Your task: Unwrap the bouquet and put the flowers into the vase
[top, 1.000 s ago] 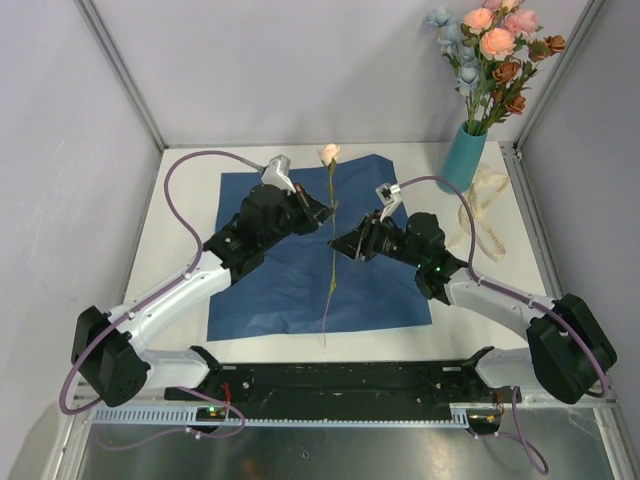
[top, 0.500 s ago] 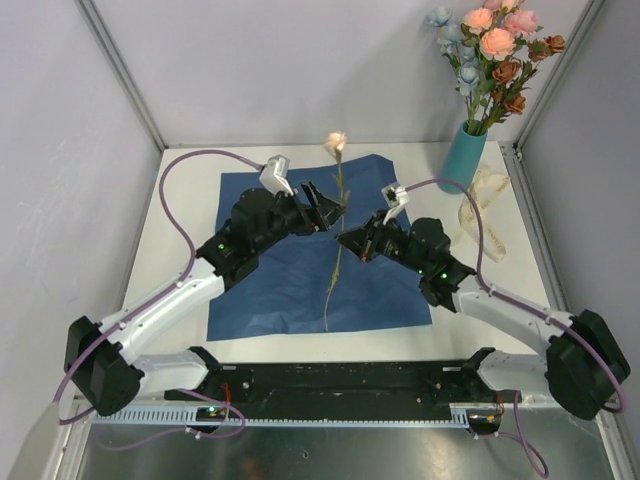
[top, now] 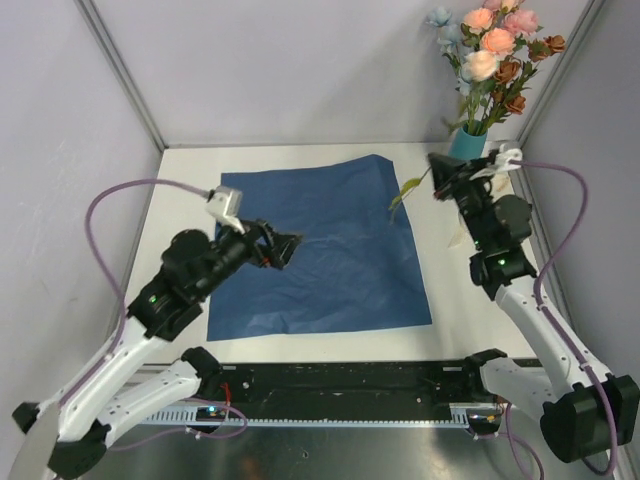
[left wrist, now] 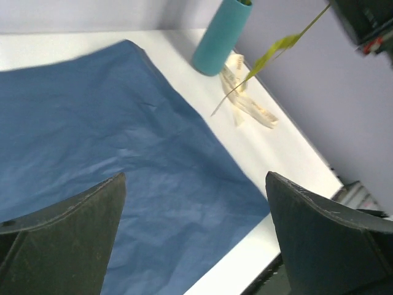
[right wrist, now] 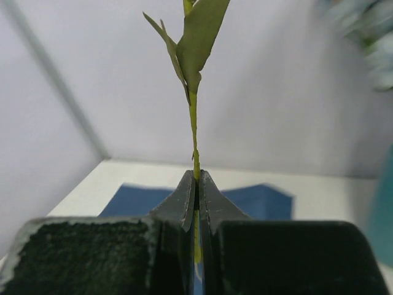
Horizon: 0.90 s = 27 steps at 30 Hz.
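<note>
The blue wrapping paper (top: 320,240) lies flat and spread out on the table, also seen in the left wrist view (left wrist: 110,141). The teal vase (top: 466,146) stands at the back right and holds several flowers (top: 500,40). My right gripper (top: 438,172) is just left of the vase, shut on the thin green stem (right wrist: 194,123) of one pale rose (top: 480,65). The stem's lower end and a leaf (top: 406,188) hang out to the left, over the paper's edge. My left gripper (top: 285,245) hovers open over the paper's left half with nothing in it (left wrist: 195,178).
A cream ribbon (left wrist: 249,101) lies loose on the white table near the vase's foot, partly hidden by my right arm in the top view. Grey walls and metal frame posts (top: 120,70) close in the table on three sides.
My left gripper opened, let go of the stem and drew back to the left. My right gripper shut on the stem and carried the rose right and up to the vase.
</note>
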Tool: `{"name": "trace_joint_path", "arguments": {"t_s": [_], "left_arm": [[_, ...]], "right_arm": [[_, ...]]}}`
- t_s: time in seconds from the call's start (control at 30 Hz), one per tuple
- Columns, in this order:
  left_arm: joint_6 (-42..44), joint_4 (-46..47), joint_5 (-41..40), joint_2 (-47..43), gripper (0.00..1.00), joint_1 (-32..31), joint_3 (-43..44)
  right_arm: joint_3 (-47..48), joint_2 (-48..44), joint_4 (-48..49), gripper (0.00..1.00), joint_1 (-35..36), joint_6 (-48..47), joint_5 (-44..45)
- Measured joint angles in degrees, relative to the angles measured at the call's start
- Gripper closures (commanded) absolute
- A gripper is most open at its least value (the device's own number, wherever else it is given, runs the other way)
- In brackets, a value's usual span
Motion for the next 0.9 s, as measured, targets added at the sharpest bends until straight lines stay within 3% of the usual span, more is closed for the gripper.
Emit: {"name": "trace_joint_path", "arguments": {"t_s": [0.27, 0.53, 0.9], "left_arm": [[10.4, -7.19, -9.27, -13.88, 0.0, 0.0, -4.52], [14.25, -12.66, -14.03, -11.85, 0.0, 0.02, -5.66], [14.93, -14.23, -18.82, -17.25, 0.0, 0.24, -6.08]], "right_arm": [[7.61, 5.79, 8.83, 1.0, -11.02, -4.48, 10.1], [12.13, 14.75, 18.34, 1.0, -15.3, -9.92, 17.68], [21.05, 24.11, 23.98, 1.0, -17.31, -13.77, 22.77]]}}
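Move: Beyond the right hand, which already holds the pale rose by its stem, the vase stands about 27 cm farther out and 16 cm to the right, its middle some 26 cm lower. The blooms already in it are over the vase and roughly 8 cm above the hand. The cream ribbon lies 15 cm ahead, 24 cm right and 38 cm below. From the left hand the vase is about 39 cm ahead, 53 cm right and 20 cm down. Swinging mostly rightward by about 19 cm, and forward and up some 10 cm each, the right hand carries the rose round to the near side of the vase, turning clockwise roughly 45 degrees and tilting its fingers upward; they keep their pinch on the stem. The left hand, empty and open, withdraws some 10 cm left and sinks slightly. ##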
